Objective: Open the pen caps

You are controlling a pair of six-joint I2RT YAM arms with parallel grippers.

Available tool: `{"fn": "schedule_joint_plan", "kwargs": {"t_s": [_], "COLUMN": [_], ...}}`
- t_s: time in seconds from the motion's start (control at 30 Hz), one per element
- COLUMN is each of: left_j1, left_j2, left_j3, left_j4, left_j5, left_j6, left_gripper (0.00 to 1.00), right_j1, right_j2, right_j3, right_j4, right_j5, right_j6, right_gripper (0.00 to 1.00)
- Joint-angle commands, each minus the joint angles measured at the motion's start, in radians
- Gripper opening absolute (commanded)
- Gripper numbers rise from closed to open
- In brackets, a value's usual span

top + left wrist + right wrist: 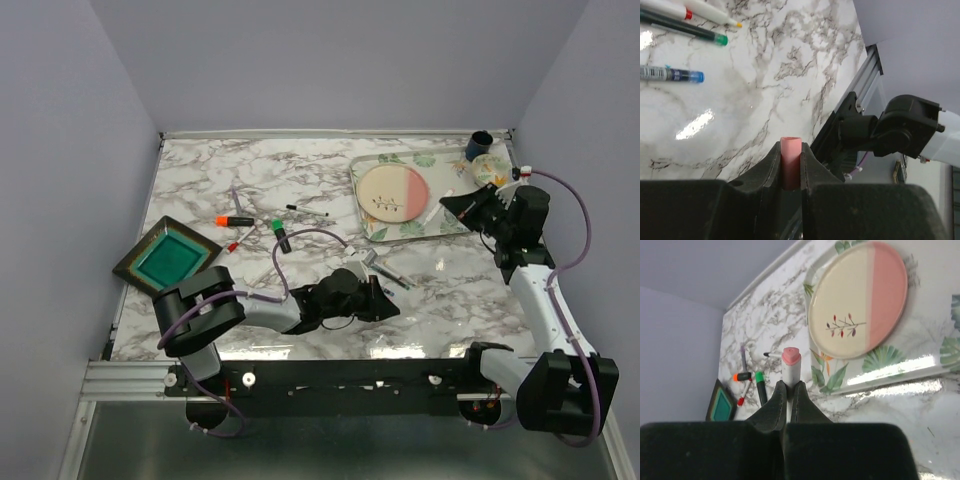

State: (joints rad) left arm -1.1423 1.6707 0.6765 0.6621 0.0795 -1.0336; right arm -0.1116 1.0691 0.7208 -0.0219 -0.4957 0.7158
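My left gripper [790, 152] is shut on a pink pen cap [790, 143], whose open end points away from the wrist camera. It hovers low over the marble near the front edge [383, 302]. My right gripper [789, 386] is shut on a white pen [791, 369] with a pink end. It is held above the tray's right side [463, 205]. On the table's left lie an orange-capped black highlighter [235, 220], a green-capped one [281, 234] and a slim red-capped pen [236, 243].
A floral tray [372, 228] holds a cream and pink plate [393, 192]. A teal square dish [167, 256] sits at the left edge. A dark cup [480, 145] and a small bowl [489, 168] stand at the back right. Several uncapped pens [690, 31] lie mid-table by the left gripper.
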Motion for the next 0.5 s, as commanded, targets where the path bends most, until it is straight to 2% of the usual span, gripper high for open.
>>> {"fn": "schedule_joint_plan", "kwargs": {"t_s": [0.0,0.13,0.17,0.23,0.27,0.3,0.33,0.37,0.47], "left_j1": [0.0,0.001,0.0,0.0,0.0,0.0,0.0,0.0,0.009], "left_j2": [-0.055,-0.142,-0.167,-0.248,-0.276,-0.302,-0.357,-0.382,-0.488], "left_j3": [-0.031,-0.072,-0.089,-0.1,-0.11,-0.118,-0.126,-0.14,-0.161], "left_j4": [-0.004,-0.056,-0.08,-0.186,-0.231,-0.308,-0.349,-0.387,-0.527], "left_j5": [0.028,-0.015,-0.056,-0.119,-0.147,-0.214,-0.243,-0.279,-0.378], "left_j6": [0.004,0.041,0.053,0.102,0.119,0.133,0.162,0.17,0.191], "left_gripper": [0.0,0.0,0.0,0.0,0.0,0.0,0.0,0.0,0.0], "right_j1": [-0.013,-0.011,-0.011,-0.011,-0.011,-0.013,-0.011,-0.01,-0.007], "right_j2": [-0.026,-0.041,-0.043,-0.043,-0.038,-0.034,-0.014,0.0,0.075], "right_j3": [0.022,0.038,0.039,0.039,0.04,0.046,0.052,0.072,0.152], "right_j4": [0.105,0.053,0.039,0.024,-0.04,-0.077,-0.116,-0.232,-0.43], "right_j5": [0.12,0.1,0.073,-0.046,-0.091,-0.136,-0.243,-0.277,-0.33], "right_j6": [-0.001,-0.163,-0.303,-0.468,-0.622,-0.703,-0.793,-0.941,-1.115], "right_gripper": [0.01,0.01,0.01,0.01,0.01,0.01,0.01,0.01,0.01]}}
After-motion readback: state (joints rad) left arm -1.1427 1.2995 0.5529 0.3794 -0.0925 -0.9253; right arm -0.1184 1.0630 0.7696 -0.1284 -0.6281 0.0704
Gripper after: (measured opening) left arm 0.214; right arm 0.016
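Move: Held in the left hand is the pink cap, already off; the loose yellow and red caps it travels towards lie about 27 cm to its left, 7 cm ahead and 9 cm below. The pale pen is some 5 cm to the left of those caps and 6 cm farther out. The blue pen lies 11 cm ahead of the left hand and 5 cm left. From the right hand, holding the uncapped pen, the green pen lies about 6 cm back, 10 cm left and 19 cm down; the plate, 15 cm ahead and 10 cm left. Carrying the pink cap away from the uncapped pen, the left hand eases back slightly, then sweeps left about 7 cm towards the loose caps, rising some 3 cm and keeping its pinch. The right hand keeps hold of the pen, lifts about 2 cm up, slightly out and right, then comes back down and back, its wrist rolling left side down and swinging counter-clockwise, some 35 degrees in all. ##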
